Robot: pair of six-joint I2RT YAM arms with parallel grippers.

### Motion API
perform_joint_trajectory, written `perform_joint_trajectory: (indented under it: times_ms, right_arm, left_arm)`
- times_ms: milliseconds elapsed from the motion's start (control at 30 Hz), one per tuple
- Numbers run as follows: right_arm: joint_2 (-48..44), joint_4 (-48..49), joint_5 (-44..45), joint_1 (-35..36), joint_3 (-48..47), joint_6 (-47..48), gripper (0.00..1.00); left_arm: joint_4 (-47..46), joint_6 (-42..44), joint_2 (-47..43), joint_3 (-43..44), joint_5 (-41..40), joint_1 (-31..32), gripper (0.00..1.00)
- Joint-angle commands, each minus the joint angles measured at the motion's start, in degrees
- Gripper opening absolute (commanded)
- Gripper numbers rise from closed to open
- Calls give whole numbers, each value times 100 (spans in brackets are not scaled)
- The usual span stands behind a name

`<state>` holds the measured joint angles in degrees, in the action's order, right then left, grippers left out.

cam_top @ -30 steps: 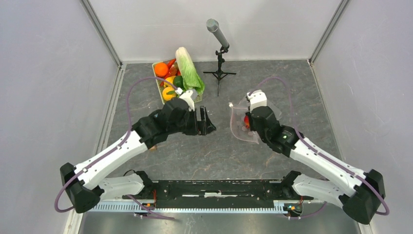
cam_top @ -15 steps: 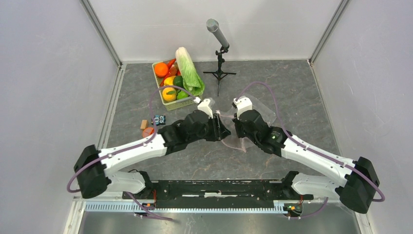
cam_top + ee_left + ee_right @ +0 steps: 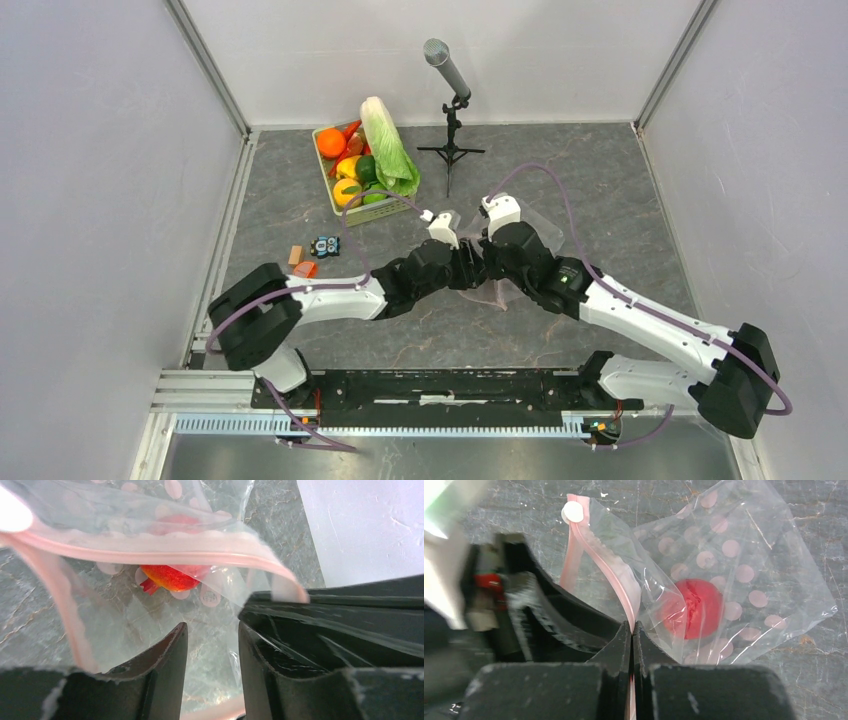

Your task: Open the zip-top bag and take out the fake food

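Observation:
The clear zip-top bag (image 3: 749,545) with pale round dots lies on the grey table between both arms. A red piece of fake food (image 3: 696,607) sits inside it. My right gripper (image 3: 632,625) is shut on the bag's pink zip strip (image 3: 596,560). My left gripper (image 3: 212,627) faces the bag's mouth, its jaws apart with only clear film and the pink strip showing between them. The red piece (image 3: 172,577) lies just beyond the fingertips. From above, both grippers (image 3: 478,265) meet at the bag (image 3: 545,225).
A green basket (image 3: 350,208) at the back left holds an orange (image 3: 331,142), a leafy cabbage (image 3: 385,145), a dark green fruit and yellow peppers. A microphone on a tripod (image 3: 452,110) stands behind the bag. Small toys (image 3: 323,246) lie at the left.
My left arm has swung right from near the basket to the bag's mouth, and its jaws have narrowed. The right gripper shifted slightly left with the bag and stayed shut.

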<state>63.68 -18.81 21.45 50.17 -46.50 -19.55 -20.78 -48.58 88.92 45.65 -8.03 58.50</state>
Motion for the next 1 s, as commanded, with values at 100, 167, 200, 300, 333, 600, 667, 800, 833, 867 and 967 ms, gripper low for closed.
perform_joint_trajectory:
  times_ms: [100, 167, 200, 300, 333, 600, 667, 800, 833, 867, 967]
  right_arm:
    - [50, -97, -106, 115, -453, -270, 0]
    - [89, -135, -179, 169, -494, -291, 0]
    - [111, -153, -204, 213, -522, -303, 0]
    - [153, -252, -248, 315, -592, -377, 0]
    - [161, -284, -262, 365, -609, -415, 0]
    - [215, -334, -464, 639, -632, -670, 0]
    - [274, -365, -475, 684, -656, -677, 0]
    - [394, -428, -491, 739, -765, -688, 0]
    - [417, -444, -490, 749, -808, -676, 0]
    - [438, -461, -488, 758, -843, -680, 0]
    - [463, -518, -476, 780, -968, -680, 0]
  left_arm:
    - [-1710, 467, 803, -134, -378, 97, 54]
    - [-1995, 601, 1009, -144, -503, 100, 60]
    - [-2144, 688, 1097, -140, -532, 100, 61]
    - [-2484, 870, 1394, -91, -674, 100, 68]
    - [-2590, 874, 1489, -91, -772, 97, 71]
    - [-5092, 1265, 2573, -334, -551, 97, 79]
    - [-5977, 1375, 2933, -397, -326, 108, 80]
    - [-6624, 1665, 3266, -358, -172, 143, 82]
    - [-6629, 1722, 3280, -331, -143, 152, 82]
    - [-6640, 1782, 3297, -307, -126, 152, 83]
    - [-6769, 1924, 3333, -245, -45, 145, 85]
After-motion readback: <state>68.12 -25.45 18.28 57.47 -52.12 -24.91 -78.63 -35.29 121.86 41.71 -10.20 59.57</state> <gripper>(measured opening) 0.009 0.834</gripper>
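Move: The left fingers are half open over the mouth of the zip-top bag, with the pomegranate inside the bag about 5 cm ahead, 8 cm to their right and 10 cm lower. The pinched rim is some 2 cm ahead, 3 cm right and 3 cm higher; the white zip slider is roughly 7 cm ahead, 5 cm left and 4 cm lower. From the right hand, which holds that rim, the pomegranate is about 3 cm ahead, 5 cm right and 13 cm down. Keeping its pinch on the rim, the right hand holds the bag mouth up, then draws it about 4 cm left and as far back. The left hand sinks nearly 8 cm and goes some 4 cm forward into the mouth, then pushes right towards the pomegranate; its fingers spread wide and tip up about 20 degrees to near level, ending with the bag film around them. ##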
